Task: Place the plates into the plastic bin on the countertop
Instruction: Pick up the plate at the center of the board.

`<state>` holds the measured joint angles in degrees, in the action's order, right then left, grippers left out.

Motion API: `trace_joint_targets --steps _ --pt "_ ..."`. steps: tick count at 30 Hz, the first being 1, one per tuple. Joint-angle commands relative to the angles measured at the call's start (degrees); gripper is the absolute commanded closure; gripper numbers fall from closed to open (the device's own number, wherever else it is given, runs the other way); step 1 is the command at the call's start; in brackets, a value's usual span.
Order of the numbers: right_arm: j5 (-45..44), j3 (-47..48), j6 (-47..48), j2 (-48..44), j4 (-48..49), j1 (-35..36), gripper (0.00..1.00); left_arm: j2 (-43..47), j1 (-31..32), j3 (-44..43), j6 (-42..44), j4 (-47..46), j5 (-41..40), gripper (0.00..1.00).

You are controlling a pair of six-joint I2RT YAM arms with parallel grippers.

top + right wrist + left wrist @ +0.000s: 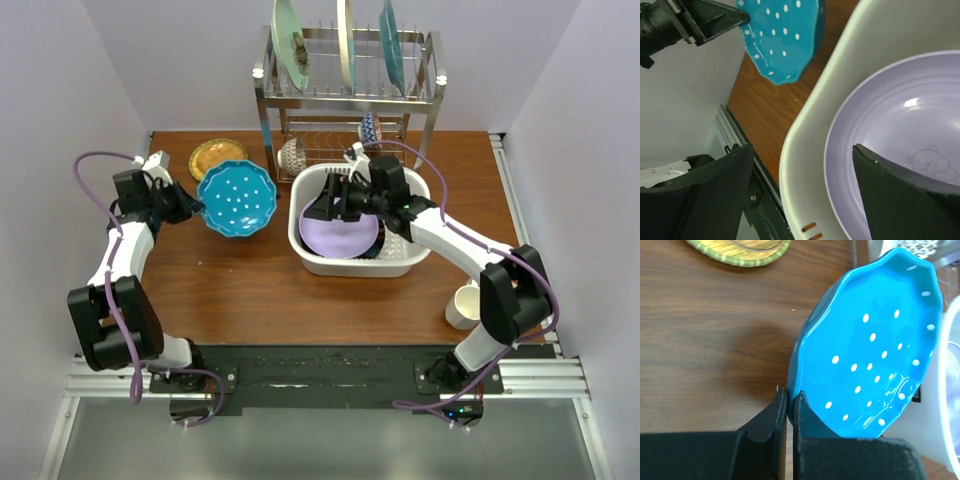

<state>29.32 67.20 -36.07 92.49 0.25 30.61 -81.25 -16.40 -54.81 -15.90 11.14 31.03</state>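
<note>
My left gripper (192, 206) (788, 401) is shut on the rim of a blue dotted plate (237, 200) (875, 350). It holds the plate tilted above the countertop (250, 290), just left of the white plastic bin (352, 266) (807, 120). A lavender plate (338, 234) (900, 145) lies inside the bin. Over the bin's left part my right gripper (333, 197) (802, 147) hangs open, one finger inside the rim and one above the lavender plate, holding nothing. The right wrist view also catches the blue plate (782, 35). An amber patterned plate (217, 156) (740, 247) lies flat at the back left.
A steel wire rack (345, 95) stands behind the bin with three big plates upright on top and two bowls (292, 153) beneath. A white cup (463, 305) sits at the right front by the right arm's base. Walls close in both sides.
</note>
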Motion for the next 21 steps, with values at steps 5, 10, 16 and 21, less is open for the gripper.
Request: trace_joint_targets --steps 5,10,16,21 --pt "3.02 4.17 -1.98 0.06 3.70 0.41 0.17 5.75 -0.38 0.93 -5.10 -14.65 13.00 1.00" --pt "2.94 4.87 -1.98 -0.38 3.35 0.42 0.17 6.28 -0.38 2.42 -7.12 -19.04 17.66 1.00" --pt "3.37 4.35 -3.12 0.06 5.11 0.59 0.17 6.37 -0.30 4.88 -10.98 -26.77 24.34 1.00" --pt "4.60 5.05 -3.74 1.90 6.34 1.47 0.17 5.84 1.02 5.41 -12.05 -29.77 28.03 1.00"
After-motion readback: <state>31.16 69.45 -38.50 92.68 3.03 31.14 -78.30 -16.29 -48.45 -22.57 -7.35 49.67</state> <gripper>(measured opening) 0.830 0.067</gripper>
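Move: Some 20 cm to the right hand's left, level ahead and a little lower, is the middle of the blue dotted plate, already held by its rim in the left fingers. From the left hand, the open right gripper is about 30 cm to the right. The bin's middle lies about 40 cm right, 2 cm back and 8 cm below, with the lavender plate in it some 34 cm right, 4 cm back; the yellow plate is 13 cm ahead, straight on. Swinging the blue plate towards the open right gripper, the left hand goes about 5 cm to the right while rising nearly as much, turning some 15 degrees clockwise and tipping its fingers upward, its right side lifting; the pinch on the rim stays shut. The right hand waits wide open above the bin, rising about 3 cm and easing a centimetre left. ##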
